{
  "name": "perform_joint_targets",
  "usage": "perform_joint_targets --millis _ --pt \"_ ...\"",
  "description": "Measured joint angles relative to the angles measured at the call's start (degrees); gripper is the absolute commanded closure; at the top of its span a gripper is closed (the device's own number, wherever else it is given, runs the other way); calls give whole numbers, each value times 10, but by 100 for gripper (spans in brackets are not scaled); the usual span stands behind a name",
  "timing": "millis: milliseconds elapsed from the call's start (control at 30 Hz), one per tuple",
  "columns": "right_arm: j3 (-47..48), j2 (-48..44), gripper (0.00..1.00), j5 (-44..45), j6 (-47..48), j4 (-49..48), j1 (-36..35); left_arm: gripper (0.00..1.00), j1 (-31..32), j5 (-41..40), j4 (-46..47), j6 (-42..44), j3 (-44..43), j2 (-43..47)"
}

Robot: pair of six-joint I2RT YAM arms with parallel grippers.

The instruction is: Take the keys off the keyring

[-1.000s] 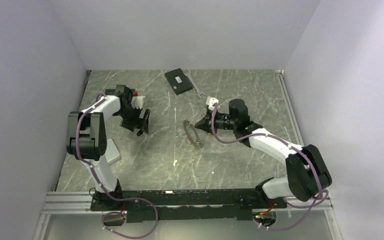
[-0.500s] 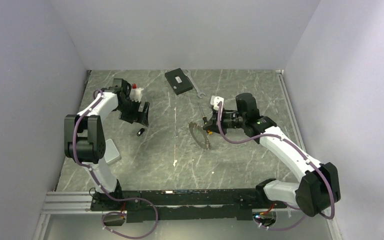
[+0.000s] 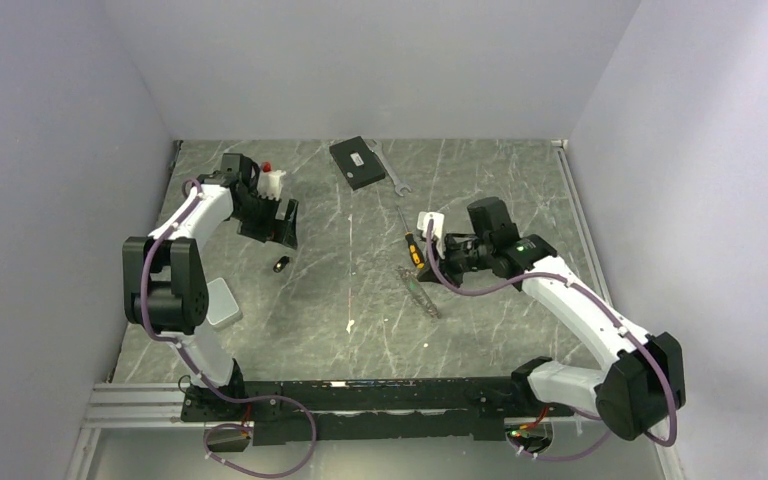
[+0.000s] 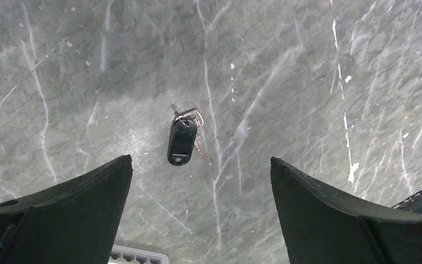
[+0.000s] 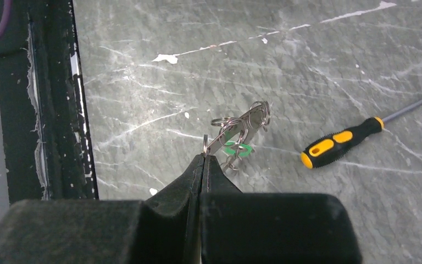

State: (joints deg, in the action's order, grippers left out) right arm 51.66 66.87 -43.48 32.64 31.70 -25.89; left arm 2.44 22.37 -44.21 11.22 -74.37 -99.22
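My right gripper (image 5: 204, 155) is shut on the rim of the keyring (image 5: 236, 129), a thin silvery hoop held edge-on above the table. A green tag (image 5: 236, 147) and small grey keys (image 5: 257, 116) hang bunched along it. From above, the keyring (image 3: 420, 288) slants down from the right gripper (image 3: 430, 262). My left gripper (image 3: 282, 222) stands open at the far left with nothing between its fingers. Below the left gripper (image 4: 200, 159), a black fob (image 4: 180, 141) with small keys (image 4: 198, 132) on a ring lies flat on the table.
A yellow-and-black screwdriver (image 3: 412, 245) lies just beyond the keyring. A black box (image 3: 357, 162) and a silver wrench (image 3: 390, 172) sit at the back. A pale block (image 3: 218, 302) rests by the left arm. The black base rail (image 5: 49, 110) runs along the near edge.
The right gripper has carried the keyring to the right and nearer, turning it edge-on. The left gripper has opened fully and drawn back from the black fob, which stays on the table.
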Motion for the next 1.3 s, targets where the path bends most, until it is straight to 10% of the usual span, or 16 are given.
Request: perform_joint_targets --millis 900,1300 --pt "47 336 100 15 -164 -241 -165 0 -7 78 3 -14 14 20" --pt "68 366 55 15 -187 -253 -166 1 -9 105 5 -14 21 20"
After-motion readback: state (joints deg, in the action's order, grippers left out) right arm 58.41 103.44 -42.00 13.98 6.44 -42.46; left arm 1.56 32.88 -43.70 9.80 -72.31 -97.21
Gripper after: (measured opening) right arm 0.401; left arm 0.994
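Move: The right gripper already holds the metal keyring, hanging from one small ring. Its aim is the bare patch of table some 9 cm to the left, level fore-and-aft and about 15 cm below; the white paint chip lies 15 cm left and 4 cm back, and the screwdriver handle 15 cm ahead, 1 cm left, both also about 15 cm down. From the left hand, that patch is roughly 21 cm right, 14 cm back and 7 cm lower. Swing the right gripper left and down together, about 12 cm each way, towards the bare table beside the white paint chip, rolling it some 20 degrees as it goes. Slow near the bottom, then part the fingers a little over a third to let go of the small ring. Ease the empty, open left gripper a couple of centimetres right, rising slightly, its fingers tilting farther right. ##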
